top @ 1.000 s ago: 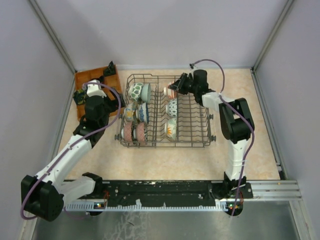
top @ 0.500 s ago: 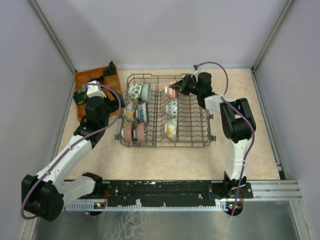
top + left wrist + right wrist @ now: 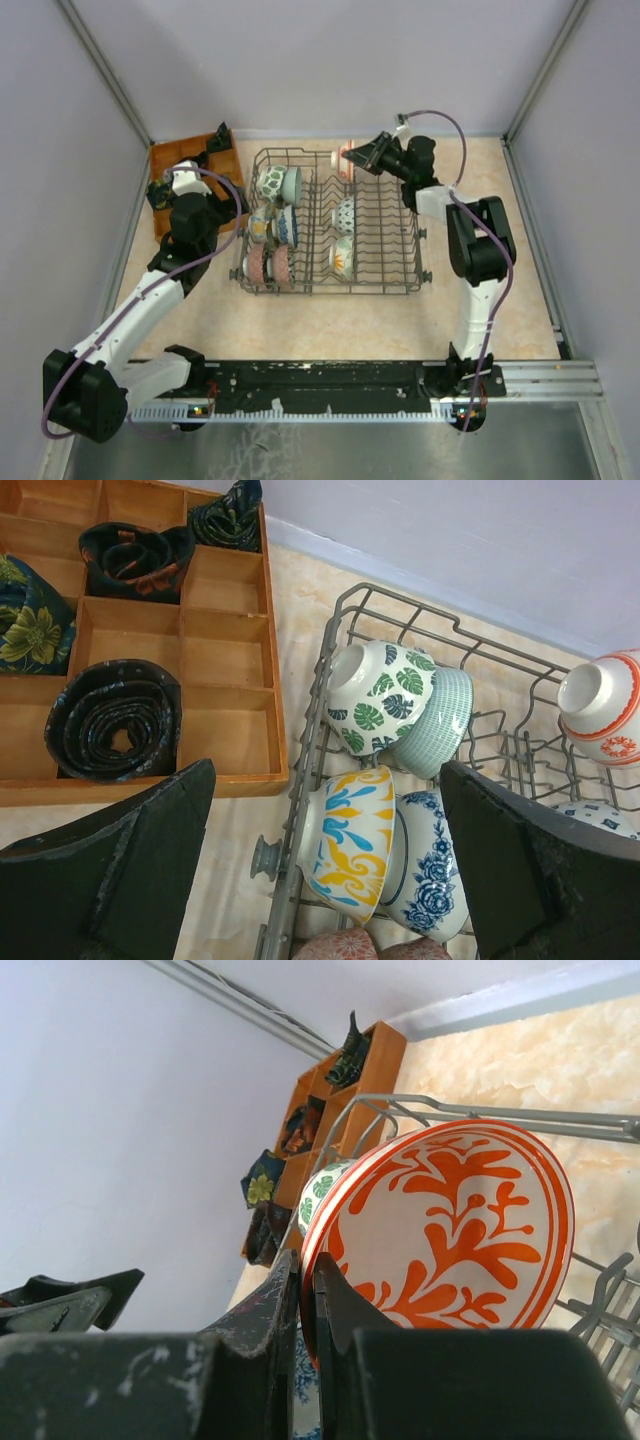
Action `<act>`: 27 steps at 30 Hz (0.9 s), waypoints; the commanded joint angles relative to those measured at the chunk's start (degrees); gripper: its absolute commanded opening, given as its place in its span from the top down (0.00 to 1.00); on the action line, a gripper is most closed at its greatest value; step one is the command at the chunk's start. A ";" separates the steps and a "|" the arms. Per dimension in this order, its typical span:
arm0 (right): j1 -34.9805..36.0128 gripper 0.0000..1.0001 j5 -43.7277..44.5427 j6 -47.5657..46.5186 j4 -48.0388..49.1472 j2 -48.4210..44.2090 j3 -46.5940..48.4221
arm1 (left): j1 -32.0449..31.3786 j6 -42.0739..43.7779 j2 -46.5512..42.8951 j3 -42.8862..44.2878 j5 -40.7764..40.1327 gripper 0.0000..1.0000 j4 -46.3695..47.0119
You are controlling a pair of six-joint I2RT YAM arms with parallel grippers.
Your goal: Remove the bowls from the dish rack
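The dark wire dish rack point(image 3: 330, 290) stands mid-table with several bowls on edge between its tines. My right gripper point(image 3: 364, 157) is shut on the rim of a red-orange patterned bowl point(image 3: 346, 158), held in the air over the rack's far edge. In the right wrist view both fingers point(image 3: 290, 1295) pinch that bowl point(image 3: 450, 1230) at its rim. My left gripper point(image 3: 327, 772) is open beside the rack's left side, to the left of a yellow-and-blue bowl point(image 3: 350, 840) and a blue floral bowl point(image 3: 430, 865). Behind them sit a green-leaf bowl point(image 3: 380, 695) and a green striped bowl point(image 3: 442, 720).
An orange-brown compartment tray point(image 3: 178, 152) with dark rolled cloths point(image 3: 110, 720) lies left of the rack, close to the left arm. Grey walls close in the back and both sides. A black rail point(image 3: 330, 380) runs along the near edge.
The right gripper has lifted the red-orange bowl up from the rack's back row and carried it toward the far edge. The left arm has not moved.
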 commanded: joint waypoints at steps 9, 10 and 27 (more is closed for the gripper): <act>-3.33 1.00 14.78 -22.96 -27.27 -20.47 7.10 | -0.33 0.01 0.32 0.29 0.14 0.01 1.94; -3.48 1.00 17.99 -25.73 -31.91 -21.84 8.54 | -0.29 -0.01 0.26 0.09 0.04 0.01 2.13; -7.98 1.00 51.90 -46.80 -73.04 -6.42 30.46 | -0.33 -0.60 -0.08 0.38 1.46 0.01 1.42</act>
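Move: The right hand already holds the orange bowl above the rack; the bare table beside the rack lies about 26 cm to its right, level ahead and some 19 cm below. In between, the middle of the rack's right rail is roughly 16 cm right and 12 cm back; the dotted bowl sits about 12 cm back, 2 cm left. From the left hand, that bare table is some 55 cm right, 15 cm ahead. Right hand swings the pinched orange bowl about 22 cm right towards bare table, rising then sinking, turning clockwise. ##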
